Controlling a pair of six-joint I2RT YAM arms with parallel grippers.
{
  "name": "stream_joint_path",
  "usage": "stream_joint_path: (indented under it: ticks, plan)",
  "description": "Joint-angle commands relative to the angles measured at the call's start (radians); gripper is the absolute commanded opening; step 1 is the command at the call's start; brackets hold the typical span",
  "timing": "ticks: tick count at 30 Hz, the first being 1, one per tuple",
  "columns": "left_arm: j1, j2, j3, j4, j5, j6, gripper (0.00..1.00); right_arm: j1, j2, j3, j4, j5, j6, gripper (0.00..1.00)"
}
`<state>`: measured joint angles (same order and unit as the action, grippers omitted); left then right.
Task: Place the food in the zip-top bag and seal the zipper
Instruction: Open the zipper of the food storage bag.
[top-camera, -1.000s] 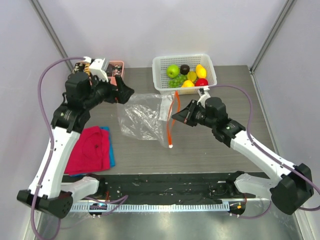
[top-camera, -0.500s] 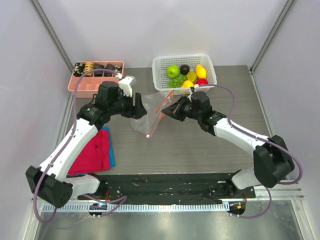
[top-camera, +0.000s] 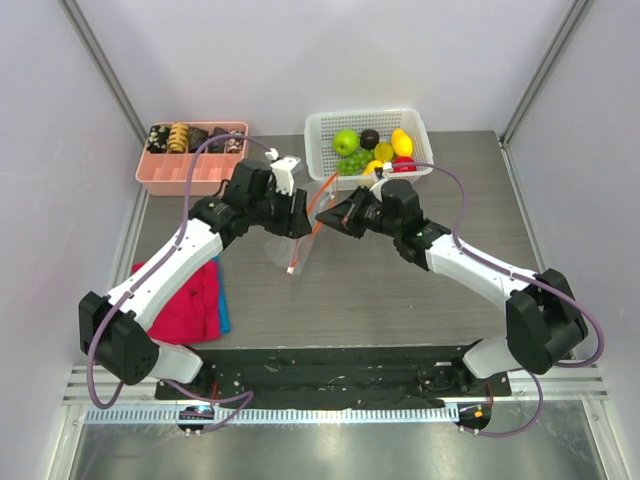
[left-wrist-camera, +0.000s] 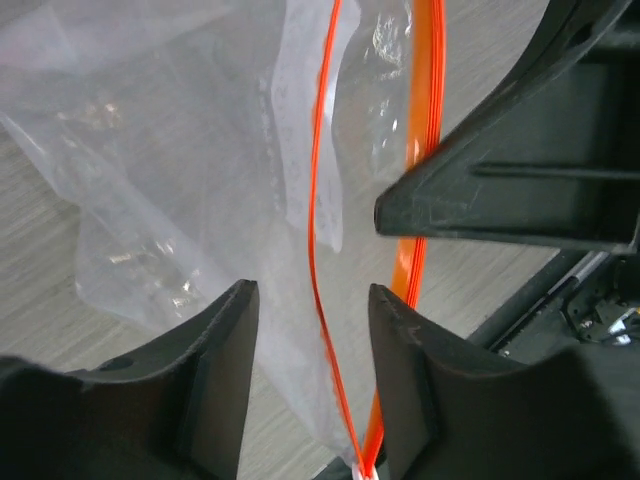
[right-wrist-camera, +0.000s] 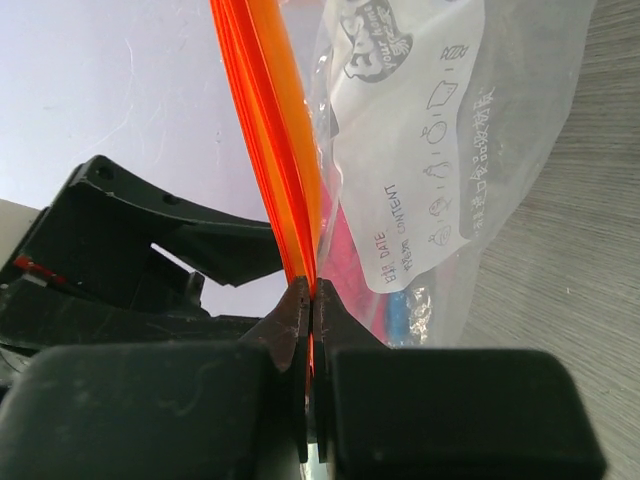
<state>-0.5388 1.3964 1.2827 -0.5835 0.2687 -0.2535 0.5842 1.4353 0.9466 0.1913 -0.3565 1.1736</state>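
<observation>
The zip-top bag (top-camera: 281, 247) hangs clear and crinkly between my two grippers, its lower part near the table. Its orange-red zipper (top-camera: 308, 228) runs slanted down its right edge. My right gripper (top-camera: 337, 217) is shut on the zipper's middle; the bag's printed side (right-wrist-camera: 430, 150) hangs beside it. My left gripper (left-wrist-camera: 310, 370) is open, with one thin zipper strip (left-wrist-camera: 318, 290) running between its fingers; the other strip (left-wrist-camera: 425, 150) lies beyond the right finger. The food lies in a white basket (top-camera: 320, 130): green apple (top-camera: 346, 141), plum (top-camera: 369, 138), lemon (top-camera: 401, 143), red apple (top-camera: 404, 164), grapes (top-camera: 352, 165).
A pink tray (top-camera: 190, 170) with brown and black snack pieces stands at the back left. A red-pink cloth (top-camera: 190, 300) over a blue one lies at the front left, under my left arm. Grey walls close in the table on three sides.
My left gripper has swung from the pink tray rightward to the bag's mouth. My right gripper has held the bag by its zipper and carried it slightly left.
</observation>
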Motion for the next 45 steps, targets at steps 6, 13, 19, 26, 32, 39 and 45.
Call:
stream_joint_path:
  ticks: [6,13,19,26,32,39,45]
  plan:
    - [0.057,-0.005,0.138,-0.123,-0.146,0.068,0.0,-0.02,-0.096,0.084,-0.133,-0.062,-0.161,0.01]
    - [0.218,-0.092,0.145,-0.205,-0.135,0.045,0.0,-0.171,-0.069,0.084,-0.472,-0.111,-0.477,0.01]
    - [0.223,-0.062,0.182,-0.243,-0.247,0.042,0.0,-0.195,0.091,0.193,-0.676,-0.113,-0.774,0.01]
    - [0.2,-0.017,0.182,-0.257,-0.077,0.025,0.0,-0.188,0.103,0.316,-0.687,-0.232,-0.897,0.3]
    - [0.2,0.047,0.198,-0.217,-0.045,-0.035,0.0,-0.192,0.108,0.446,-0.697,-0.228,-1.017,0.69]
    - [0.197,0.127,0.248,-0.19,-0.028,-0.064,0.0,-0.268,0.168,0.625,-0.704,-0.165,-1.094,0.88]
    - [0.197,0.154,0.26,-0.165,-0.013,-0.076,0.0,-0.403,0.376,0.854,-0.704,-0.039,-1.097,0.92]
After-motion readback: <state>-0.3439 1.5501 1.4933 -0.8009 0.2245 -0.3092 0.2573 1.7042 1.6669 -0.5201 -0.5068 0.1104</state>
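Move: The near edge of the bag's orange zipper rim passes between the left hand's open fingers, about 1 cm ahead and 1 cm right. The same edge lies roughly 2 cm left and 3 cm back of the right hand, which already pinches the opposite edge. From the left hand, the fruit basket is some 18 cm ahead and 15 cm right, and the pink box 17 cm ahead and 25 cm left, both about 15 cm lower. The left fingers shut on the near rim edge and draw it about 9 cm left and slightly forward and up; later they ease down and forward, still pinching. The right, keeping the other edge, pulls about 7 cm right, then 8 cm down as it rolls left side down, opens wide, lets go and swings up and forward towards the basket. ##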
